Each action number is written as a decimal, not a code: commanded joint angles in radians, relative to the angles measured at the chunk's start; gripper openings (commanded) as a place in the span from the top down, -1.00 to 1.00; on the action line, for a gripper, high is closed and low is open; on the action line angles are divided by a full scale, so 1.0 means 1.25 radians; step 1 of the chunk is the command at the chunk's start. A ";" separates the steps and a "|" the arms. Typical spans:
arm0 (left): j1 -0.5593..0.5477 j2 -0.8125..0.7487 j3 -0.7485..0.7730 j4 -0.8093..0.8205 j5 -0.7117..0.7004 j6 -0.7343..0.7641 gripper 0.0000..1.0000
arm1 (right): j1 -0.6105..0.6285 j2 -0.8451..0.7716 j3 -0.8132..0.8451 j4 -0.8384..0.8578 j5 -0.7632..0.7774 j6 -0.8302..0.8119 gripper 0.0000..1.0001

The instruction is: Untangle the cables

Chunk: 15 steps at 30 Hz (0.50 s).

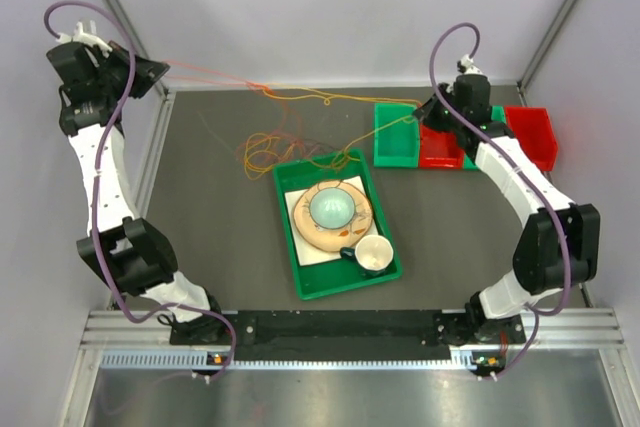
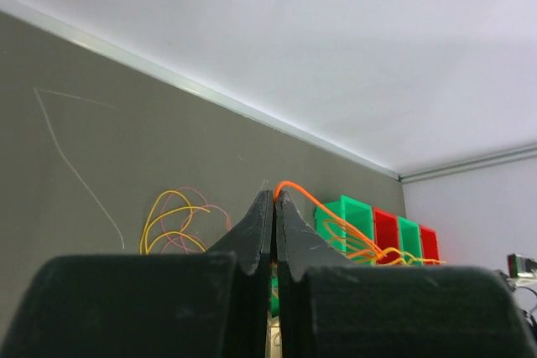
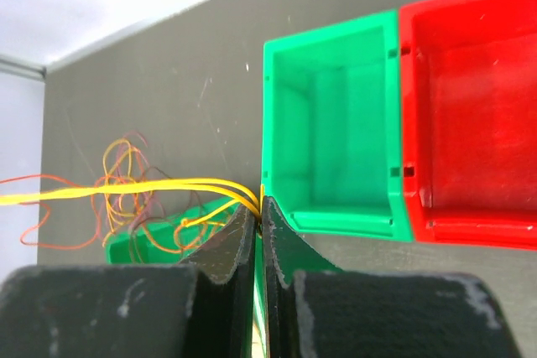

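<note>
Thin orange and red cables (image 1: pixel 215 77) stretch taut above the table, from my left gripper (image 1: pixel 152 71) at the far left to a knot (image 1: pixel 265 89). Yellow strands (image 1: pixel 350 100) run on to my right gripper (image 1: pixel 424 113). More loops (image 1: pixel 268 152) lie tangled on the dark mat. In the left wrist view my gripper (image 2: pixel 274 197) is shut on an orange cable (image 2: pixel 307 198) that arcs off to the right. In the right wrist view my gripper (image 3: pixel 259 204) is shut on yellow cables (image 3: pixel 168 185) leading left toward the tangle (image 3: pixel 124 182).
A green tray (image 1: pixel 318 285) at the table's middle holds a plate (image 1: pixel 312 235), a pale bowl (image 1: pixel 332 208) and a mug (image 1: pixel 374 255). Green (image 1: pixel 386 137) and red bins (image 1: pixel 538 132) stand in a row at the back right, under the right arm.
</note>
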 commanded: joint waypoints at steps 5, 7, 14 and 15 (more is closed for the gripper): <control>-0.002 0.010 0.015 -0.023 -0.068 0.041 1.00 | 0.027 -0.021 0.104 0.056 -0.087 0.037 1.00; -0.033 0.037 0.021 -0.058 -0.079 0.076 1.00 | 0.062 -0.004 0.197 0.037 -0.088 0.030 1.00; -0.126 0.106 -0.088 -0.036 -0.149 0.105 1.00 | 0.224 0.173 0.591 -0.051 -0.113 0.027 1.00; -0.146 0.117 -0.115 -0.035 -0.160 0.109 1.00 | 0.251 0.199 0.638 -0.063 -0.109 0.026 1.00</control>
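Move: Both hands grip the tangled cables. The strung-up crossing of orange and yellow lies about 20 cm right of and 8 cm below the left hand, and roughly 33 cm left of and 7 cm above the right hand, level with both. Loose coils rest on the table some 9 cm farther out than the left hand, 17 cm to its right and 39 cm down. The near green bin sits 12 cm ahead, 2 cm left and 20 cm below the right hand, the red bin 10 cm right of it. Up and to the left, slowly then fast, the right hand swings its pinched yellow strands some 18 cm higher and 14 cm across towards the cable crossing, its fingers tipping up and turning counter-clockwise. The left hand, still shut on the orange cable, barely stirs at first, then sinks about 8 cm while easing right and forward, tipping slightly down. ##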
